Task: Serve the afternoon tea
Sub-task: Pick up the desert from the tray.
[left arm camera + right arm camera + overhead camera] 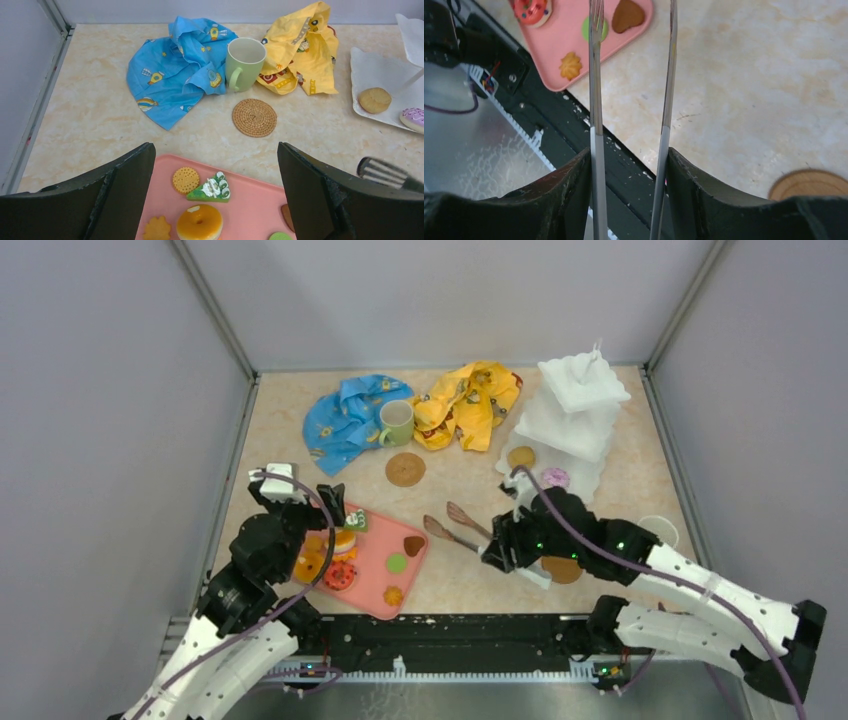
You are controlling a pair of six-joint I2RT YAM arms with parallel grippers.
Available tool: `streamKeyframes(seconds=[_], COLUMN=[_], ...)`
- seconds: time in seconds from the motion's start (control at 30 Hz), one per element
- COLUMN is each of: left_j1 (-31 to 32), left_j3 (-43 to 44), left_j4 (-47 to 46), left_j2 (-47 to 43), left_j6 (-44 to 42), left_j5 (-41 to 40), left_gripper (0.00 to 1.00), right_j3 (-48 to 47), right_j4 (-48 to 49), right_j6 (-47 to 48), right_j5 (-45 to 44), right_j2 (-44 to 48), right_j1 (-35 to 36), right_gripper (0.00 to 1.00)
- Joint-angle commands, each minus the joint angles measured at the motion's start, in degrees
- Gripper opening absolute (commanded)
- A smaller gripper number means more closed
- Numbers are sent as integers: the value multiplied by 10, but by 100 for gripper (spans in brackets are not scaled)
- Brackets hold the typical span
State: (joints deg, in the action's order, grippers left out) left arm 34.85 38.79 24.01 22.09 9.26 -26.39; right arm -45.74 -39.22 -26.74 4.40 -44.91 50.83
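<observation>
Toy pastries lie on the pink tray (372, 592): an orange donut (199, 222), a green cake slice (212, 187), a round cracker (185, 179). My left gripper (215, 150) hangs open above the tray's far end with nothing between its jaws. My right gripper (629, 155) holds metal tongs (595, 75), whose tips (450, 525) point toward the tray. The white three-tier stand (575, 405) carries a biscuit (520, 456) and a pink donut (555, 478) on its bottom tier. The pale green mug (396, 423) stands behind one coaster (405, 469). Another coaster (562, 569) lies under my right arm, with the white mug (660, 530) beside it.
A blue cloth (345, 420) and a yellow cloth (468, 400) lie crumpled at the back, either side of the green mug. Grey walls close the table on three sides. The black base rail (450, 635) runs along the near edge.
</observation>
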Motion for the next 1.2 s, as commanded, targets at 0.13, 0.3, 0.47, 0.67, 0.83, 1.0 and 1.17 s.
streamKeyframes(seconds=[0.13, 0.3, 0.47, 0.67, 0.83, 1.0, 1.17], left_j1=[-2, -2, -2, -1, -2, -2, -2], left_j3=[-3, -1, -5, -5, -5, -5, -6], left_j4=[-20, -16, -22, -23, -22, -22, -23], left_j2=[-21, -37, -48, -42, -42, -42, -42], left_j6=[0, 4, 3, 1, 1, 1, 1], left_j5=[-42, -68, -67, -65, -64, -63, -63], left_gripper=[99, 99, 99, 99, 99, 99, 99], right_j3=[-21, -36, -67, -88, -88, -75, -58], right_j4=[161, 186, 170, 165, 165, 178, 187], right_j6=[54, 85, 101, 107, 99, 85, 70], right_j5=[-87, -100, -153, -179, -183, -175, -164], right_j2=[-128, -184, -239, -287, -300, -297, -298], right_j1=[168, 218, 259, 283, 284, 284, 285], right_gripper=[52, 52, 52, 51, 50, 49, 49])
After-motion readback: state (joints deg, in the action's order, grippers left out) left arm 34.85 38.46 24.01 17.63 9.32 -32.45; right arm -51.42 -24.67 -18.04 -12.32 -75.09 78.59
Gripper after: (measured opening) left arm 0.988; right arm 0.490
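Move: The green cookie on the pink tray lies about 21 cm to the left of the right hand, some 3 cm back and about 17 cm below it. The brown heart is roughly 17 cm to the hand's left, level with it fore and aft. The orange flower cookie lies 7 cm nearer the base than the green cookie and about as far left. From the left hand, the green cookie is some 12 cm back, 11 cm to the right and 26 cm down. Leftward and down, with a slight draw back, the right hand carries the tongs about 11 cm left and some 6 cm lower towards the green cookie, easing to a stop. The wrist turns roughly 30 degrees, counter-clockwise and steeper, bringing the open tips astride the cookie; its grip on the handles stays about the same. The empty left hand, still open, shifts slightly left and up. ##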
